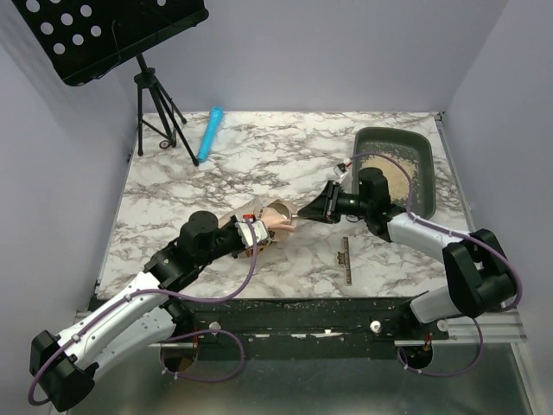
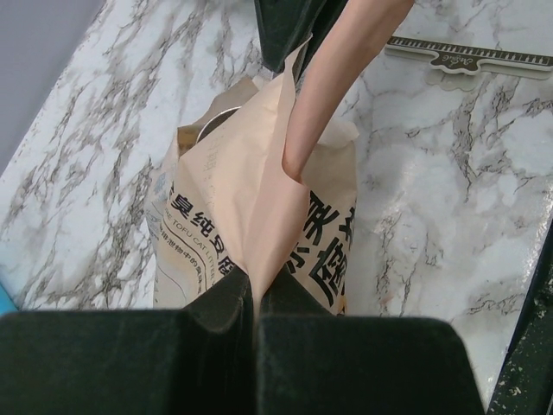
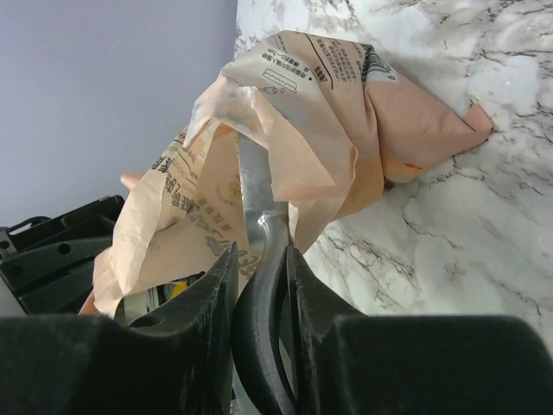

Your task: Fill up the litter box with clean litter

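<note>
The dark grey-green litter box stands at the back right with pale beige clean litter in it. The orange-pink printed bag stands mid-table, also in the left wrist view and the right wrist view. My left gripper is shut on the bag's edge. My right gripper is shut on the black handle of the silver scoop, whose metal end reaches into the bag's open top. The scoop's bowl is partly hidden inside the bag.
A blue tube and a black stand's tripod are at the back left. A dark ruler-like strip lies near the front edge, also in the left wrist view. Grey walls close both sides.
</note>
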Tool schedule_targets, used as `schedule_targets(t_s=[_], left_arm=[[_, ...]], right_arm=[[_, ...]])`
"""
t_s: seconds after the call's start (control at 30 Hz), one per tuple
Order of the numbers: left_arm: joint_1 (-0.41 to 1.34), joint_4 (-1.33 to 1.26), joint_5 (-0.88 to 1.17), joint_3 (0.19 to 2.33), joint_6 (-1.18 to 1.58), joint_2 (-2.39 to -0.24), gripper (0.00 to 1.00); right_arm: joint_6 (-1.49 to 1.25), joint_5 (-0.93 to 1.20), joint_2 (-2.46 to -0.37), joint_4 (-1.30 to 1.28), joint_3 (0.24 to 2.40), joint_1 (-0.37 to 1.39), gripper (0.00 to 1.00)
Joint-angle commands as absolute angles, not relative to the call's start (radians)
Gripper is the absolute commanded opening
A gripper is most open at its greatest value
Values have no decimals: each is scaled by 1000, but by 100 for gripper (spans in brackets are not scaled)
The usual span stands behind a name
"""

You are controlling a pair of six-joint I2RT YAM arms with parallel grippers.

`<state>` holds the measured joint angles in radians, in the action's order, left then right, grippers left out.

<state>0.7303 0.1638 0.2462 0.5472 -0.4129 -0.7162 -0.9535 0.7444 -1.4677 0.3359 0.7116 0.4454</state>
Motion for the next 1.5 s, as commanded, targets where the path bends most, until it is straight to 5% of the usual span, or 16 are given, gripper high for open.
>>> schedule_targets(t_s=[0.0,0.77,1.47], left_arm=[[749,109,302,545,-402,-732,0],[799,58,198,540,-388,-776,0],[807,6,28,514,-370,-604,0]], right_arm=[[-976,799,-1401,336,663,399,1],[-1028,724,-1100,230,450,253,0],[-1292,580,-923,406,184,255,1]])
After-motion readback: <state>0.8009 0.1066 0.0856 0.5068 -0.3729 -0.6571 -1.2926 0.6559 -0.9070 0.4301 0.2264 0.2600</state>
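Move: The right hand, holding the scoop with its blade in the bag mouth, has the litter box some 28 cm to its right, 12 cm farther out and 12 cm below. The litter bag's body is about 12 cm to its left and 6 cm back, the ruler roughly 14 cm right and 14 cm back. The left hand pinches the bag's rim, the bag about 3 cm ahead and 9 cm below; the box lies some 40 cm to its right and 19 cm ahead. Drawing the loaded scoop out of the bag mouth, the right hand keeps its grip and travels about 8 cm to the right at near-constant height, curving some 5 cm back, while turning roughly 20 degrees clockwise and lifting its fingertips a little. The left hand keeps pinching the rim, easing slightly right and down, then back left and up about 2 cm. ##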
